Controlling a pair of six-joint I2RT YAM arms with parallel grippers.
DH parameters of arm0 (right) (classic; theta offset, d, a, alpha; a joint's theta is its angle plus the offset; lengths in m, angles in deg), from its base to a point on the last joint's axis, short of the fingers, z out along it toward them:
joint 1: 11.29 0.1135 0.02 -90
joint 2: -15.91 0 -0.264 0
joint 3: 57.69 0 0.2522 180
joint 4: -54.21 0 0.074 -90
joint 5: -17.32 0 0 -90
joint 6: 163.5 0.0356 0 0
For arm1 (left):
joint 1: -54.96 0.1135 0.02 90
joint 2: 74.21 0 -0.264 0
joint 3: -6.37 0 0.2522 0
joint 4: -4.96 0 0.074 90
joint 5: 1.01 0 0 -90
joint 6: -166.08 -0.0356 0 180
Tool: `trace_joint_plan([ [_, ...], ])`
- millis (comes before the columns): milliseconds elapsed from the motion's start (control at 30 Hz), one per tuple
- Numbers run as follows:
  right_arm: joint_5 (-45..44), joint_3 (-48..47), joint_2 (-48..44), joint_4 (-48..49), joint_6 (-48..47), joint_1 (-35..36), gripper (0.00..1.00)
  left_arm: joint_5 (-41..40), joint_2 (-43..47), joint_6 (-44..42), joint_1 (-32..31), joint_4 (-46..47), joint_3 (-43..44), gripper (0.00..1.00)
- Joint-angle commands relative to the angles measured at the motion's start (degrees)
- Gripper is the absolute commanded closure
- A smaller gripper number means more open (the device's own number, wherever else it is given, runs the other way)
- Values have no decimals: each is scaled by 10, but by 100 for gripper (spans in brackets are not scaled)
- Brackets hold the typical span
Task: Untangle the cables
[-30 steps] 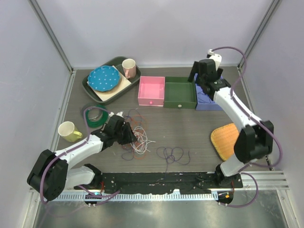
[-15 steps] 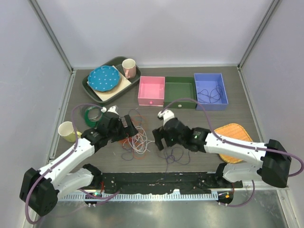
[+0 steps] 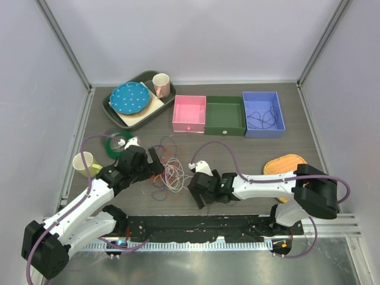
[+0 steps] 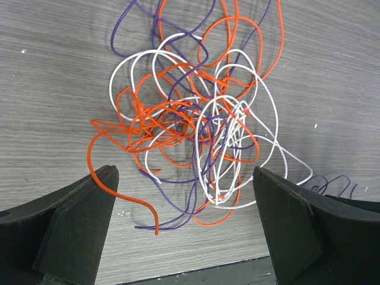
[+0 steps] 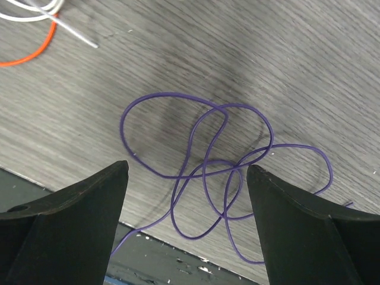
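Observation:
A tangle of red-orange, white and dark purple cables (image 3: 173,175) lies left of centre on the table. In the left wrist view this tangle (image 4: 199,127) lies just ahead of my left gripper (image 4: 185,199), which is open; an orange cable end curls by the left finger (image 4: 83,228). In the top view the left gripper (image 3: 157,163) sits at the tangle's left edge. My right gripper (image 3: 196,193) hovers open near the front edge. Between its fingers, a separate looped purple cable (image 5: 221,169) lies on the table, ungripped. My right gripper (image 5: 187,181) holds nothing.
A blue box (image 3: 279,113) at the back right holds a dark cable (image 3: 261,119). A green box (image 3: 225,116) and a pink box (image 3: 189,113) stand beside it. A green coil (image 3: 113,144), yellow cup (image 3: 83,164), dish tray (image 3: 116,110) and orange mat (image 3: 279,164) lie around.
My right arm swung from the blue box at the back right down to the near centre, over the purple cable. My left gripper opened and drew back slightly from the tangle.

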Motion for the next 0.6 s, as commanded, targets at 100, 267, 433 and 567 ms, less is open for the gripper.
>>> trace_joint_plan([
  [100, -32, -6, 48, 1, 64, -1, 25, 13, 1, -7, 1, 29, -18, 0],
  [267, -53, -29, 68, -3, 70, -5, 91, 25, -1, -11, 2, 33, -21, 0],
  [433, -139, -70, -7, -9, 51, -8, 99, 27, 12, -12, 2, 33, -25, 0],
  [567, -182, -100, -81, 8, 18, -34, 99, 39, 15, -12, 2, 43, -33, 0],
])
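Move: The loose purple cable lies just under my open right fingers, its middle about 3 cm to the right, 1 cm nearer my base and some 2 cm below them. The white cable's tangle is roughly 10 cm to the left and 5 cm farther out, with the orange cable mixed in about 11 cm left and 7 cm out. From my left hand the purple cable lies around 19 cm right, 10 cm back and 9 cm lower. I sink my right hand the last 1.5 cm or so onto the purple cable and shut my fingers from nearly wide open, pinching a bundle of its loops. Then I raise the held cable about 3.5 cm while drawing it some 3 cm forward, my hand turning about 10 degrees clockwise and the fingertips swinging up and outward a little. ##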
